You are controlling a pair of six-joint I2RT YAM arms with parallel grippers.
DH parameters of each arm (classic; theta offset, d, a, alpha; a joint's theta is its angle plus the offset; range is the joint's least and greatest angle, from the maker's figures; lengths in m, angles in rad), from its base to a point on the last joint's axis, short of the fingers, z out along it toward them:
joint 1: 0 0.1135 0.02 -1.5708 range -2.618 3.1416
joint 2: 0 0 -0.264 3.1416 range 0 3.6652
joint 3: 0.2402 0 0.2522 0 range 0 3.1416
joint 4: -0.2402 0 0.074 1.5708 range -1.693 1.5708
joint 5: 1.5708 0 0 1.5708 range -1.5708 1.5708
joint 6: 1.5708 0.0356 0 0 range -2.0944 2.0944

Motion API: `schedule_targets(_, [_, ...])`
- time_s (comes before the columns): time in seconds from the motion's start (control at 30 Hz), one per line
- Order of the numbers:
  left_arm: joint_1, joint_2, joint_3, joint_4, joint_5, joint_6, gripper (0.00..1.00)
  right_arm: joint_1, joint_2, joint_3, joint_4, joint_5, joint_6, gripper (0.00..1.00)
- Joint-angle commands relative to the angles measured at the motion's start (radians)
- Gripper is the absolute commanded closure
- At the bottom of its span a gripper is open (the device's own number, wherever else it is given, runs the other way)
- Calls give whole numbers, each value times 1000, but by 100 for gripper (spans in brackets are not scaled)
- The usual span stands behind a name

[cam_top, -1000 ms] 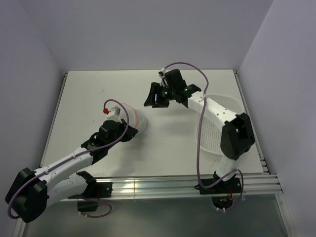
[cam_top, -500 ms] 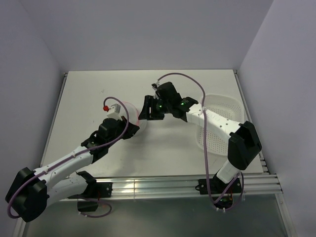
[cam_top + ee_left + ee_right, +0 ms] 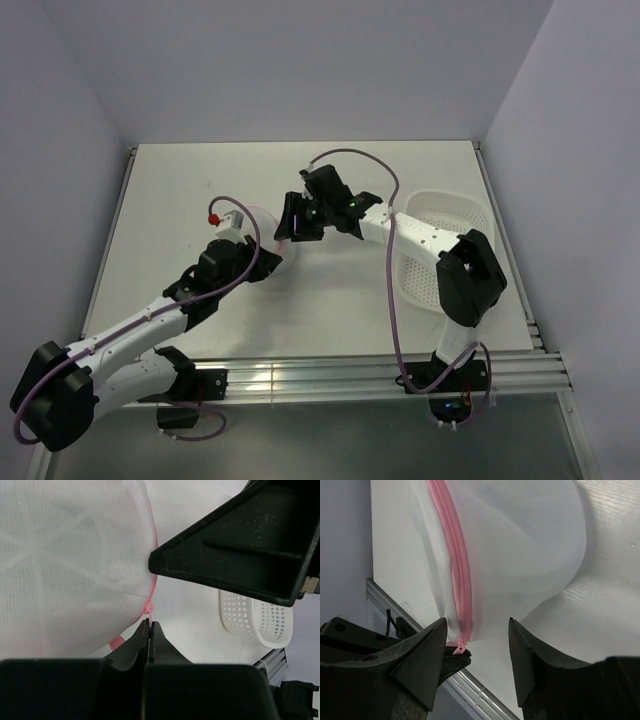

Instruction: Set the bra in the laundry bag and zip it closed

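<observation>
The laundry bag (image 3: 268, 235) is a white mesh dome with a pink zipper (image 3: 456, 565), lying left of the table's centre. It also shows in the left wrist view (image 3: 75, 565). My left gripper (image 3: 260, 262) is shut on the pink zipper pull (image 3: 149, 617) at the bag's near edge. The pull also shows in the right wrist view (image 3: 460, 647). My right gripper (image 3: 293, 222) is open at the bag's right side, its jaws (image 3: 477, 645) straddling the zipper end without touching it. One of its fingers (image 3: 235, 555) shows in the left wrist view. The bra is hidden.
A white perforated plastic basket (image 3: 445, 215) lies at the right of the table under my right arm, and also shows in the left wrist view (image 3: 255, 622). The metal rail (image 3: 350, 375) runs along the near table edge.
My right arm has swung left and nearer, bringing its open gripper up to the bag's right side. My left gripper has stayed shut at the bag's edge.
</observation>
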Motion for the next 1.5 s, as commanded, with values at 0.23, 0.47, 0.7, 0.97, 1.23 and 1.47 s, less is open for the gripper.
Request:
schedule_targets(0.23, [-3,-16,36,11,11,12,100,22,35,73,50,11,16,47])
schedule_targets(0.47, [-3,-32,35,-7,8,14,100,24,61,83,57,11,22,64])
schedule_targets(0.7, [-3,-71,21,-59,-21,6,100,19,83,119,45,20,31,94])
schedule_targets(0.97, [29,-139,-14,-176,-87,-31,100,-18,90,153,22,-3,17,99])
schedule_targets(1.23, [127,-177,-65,-231,-80,-51,100,-59,72,143,13,-27,-1,99])
schedule_targets(1.47, [147,-185,-73,-213,-52,-42,100,-72,57,121,18,-35,-7,100])
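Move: The right gripper, open, has the pink zipper tape by the zip's end about 2 cm to its left and 1 cm lower. The pull tab, still pinched by the left fingers, is about 4 cm back, 1 cm left and 2 cm below the right hand; the mesh laundry bag's middle is some 4 cm left and 4 cm down. From the left hand the tape to be gripped is roughly 4 cm ahead, 1 cm left and 1 cm up. Ease the right gripper about 2 cm left and slightly down, close it on the pink zipper tape, then lift it about 2 cm and nudge it forward, keeping the pinch. Hold the left gripper almost still until the right has closed, then draw the pull tab about 5 cm left, away from the right fingers, turning some 10 degrees counter-clockwise, fingers shut. ##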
